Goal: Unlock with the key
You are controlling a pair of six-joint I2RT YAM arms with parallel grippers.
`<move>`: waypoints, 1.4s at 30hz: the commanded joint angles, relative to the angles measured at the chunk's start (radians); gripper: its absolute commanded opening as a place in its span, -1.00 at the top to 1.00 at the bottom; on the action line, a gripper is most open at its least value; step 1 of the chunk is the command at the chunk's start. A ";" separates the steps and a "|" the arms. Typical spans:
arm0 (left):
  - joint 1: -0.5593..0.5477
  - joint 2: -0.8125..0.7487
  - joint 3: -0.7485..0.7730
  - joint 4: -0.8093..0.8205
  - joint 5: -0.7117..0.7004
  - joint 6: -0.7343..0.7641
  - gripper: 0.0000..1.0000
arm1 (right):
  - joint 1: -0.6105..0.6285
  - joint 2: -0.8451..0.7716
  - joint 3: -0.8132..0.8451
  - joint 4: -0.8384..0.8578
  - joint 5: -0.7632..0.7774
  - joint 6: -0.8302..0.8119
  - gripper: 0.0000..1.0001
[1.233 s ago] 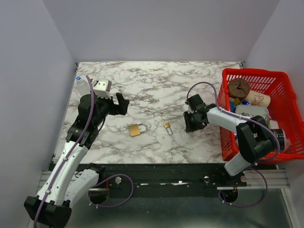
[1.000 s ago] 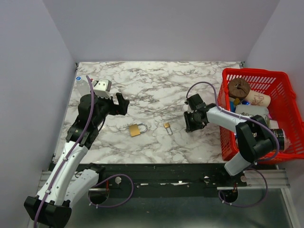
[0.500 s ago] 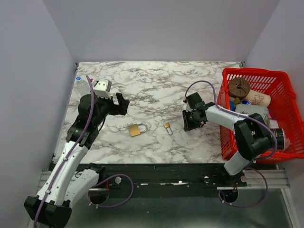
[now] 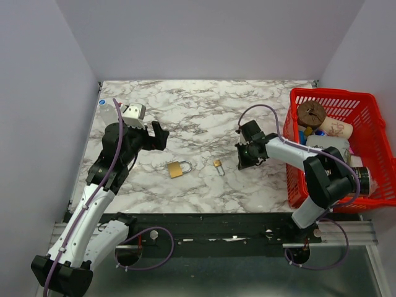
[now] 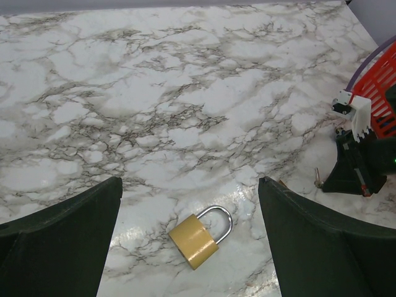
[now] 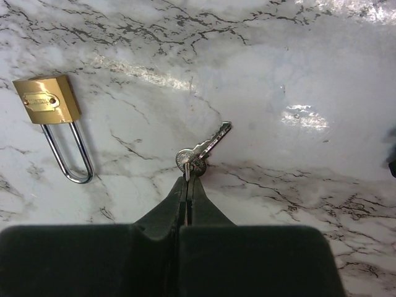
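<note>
The brass padlock (image 4: 177,169) lies flat on the marble table (image 4: 204,111), shackle closed; it also shows in the left wrist view (image 5: 198,236). The small key (image 4: 218,164) on its ring lies right of the padlock. My right gripper (image 4: 240,161) is shut, its tips (image 6: 189,179) pointing at the key's head (image 6: 190,161). From above, bare marble separates gripper and a smaller padlock. My left gripper (image 4: 159,137) hangs open up and to the left of the padlock, which sits low between the fingers (image 5: 74,229).
A red basket (image 4: 331,93) holding several items stands at the table's right edge, close behind the right arm. In the left wrist view the right gripper (image 5: 356,170) and the key (image 5: 317,178) sit at the far right.
My right gripper has closed from half open to shut and crept slightly left toward the key. Key, padlock and left arm have stayed put.
</note>
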 commanded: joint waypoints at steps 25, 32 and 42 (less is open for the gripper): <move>-0.069 0.022 -0.141 0.488 0.769 -0.095 -0.98 | 0.148 -0.399 0.282 0.053 -0.522 0.081 0.99; -0.095 0.141 -0.182 0.828 0.826 -0.312 -0.98 | 0.161 -0.462 0.286 0.148 -0.604 0.126 0.99; -0.185 0.186 -0.204 0.956 0.764 -0.311 -0.98 | 0.161 -0.516 0.249 0.231 -0.572 0.187 0.99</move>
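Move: The right fingers already pinch the ring of keys at the table, with the small padlock about 8 cm to their left and the large padlock some 24 cm left, both roughly level with them. The open left gripper, where the keys are headed, waits about 29 cm left and 26 cm above the right hand. From the left hand the keys lie 29 cm right and 26 cm down; the large padlock is nearly beneath, about 5 cm right and 2 cm back. Keeping its pinch on the key ring, the right hand lifts the keys off the table, up about 32 cm, leftward 12 cm and slightly back, swinging its fingers from pointing down to pointing left. Soon after, the open left hand goes some 15 cm right and 9 cm back towards them, rising slightly and turning clockwise about 55 degrees to face them. ##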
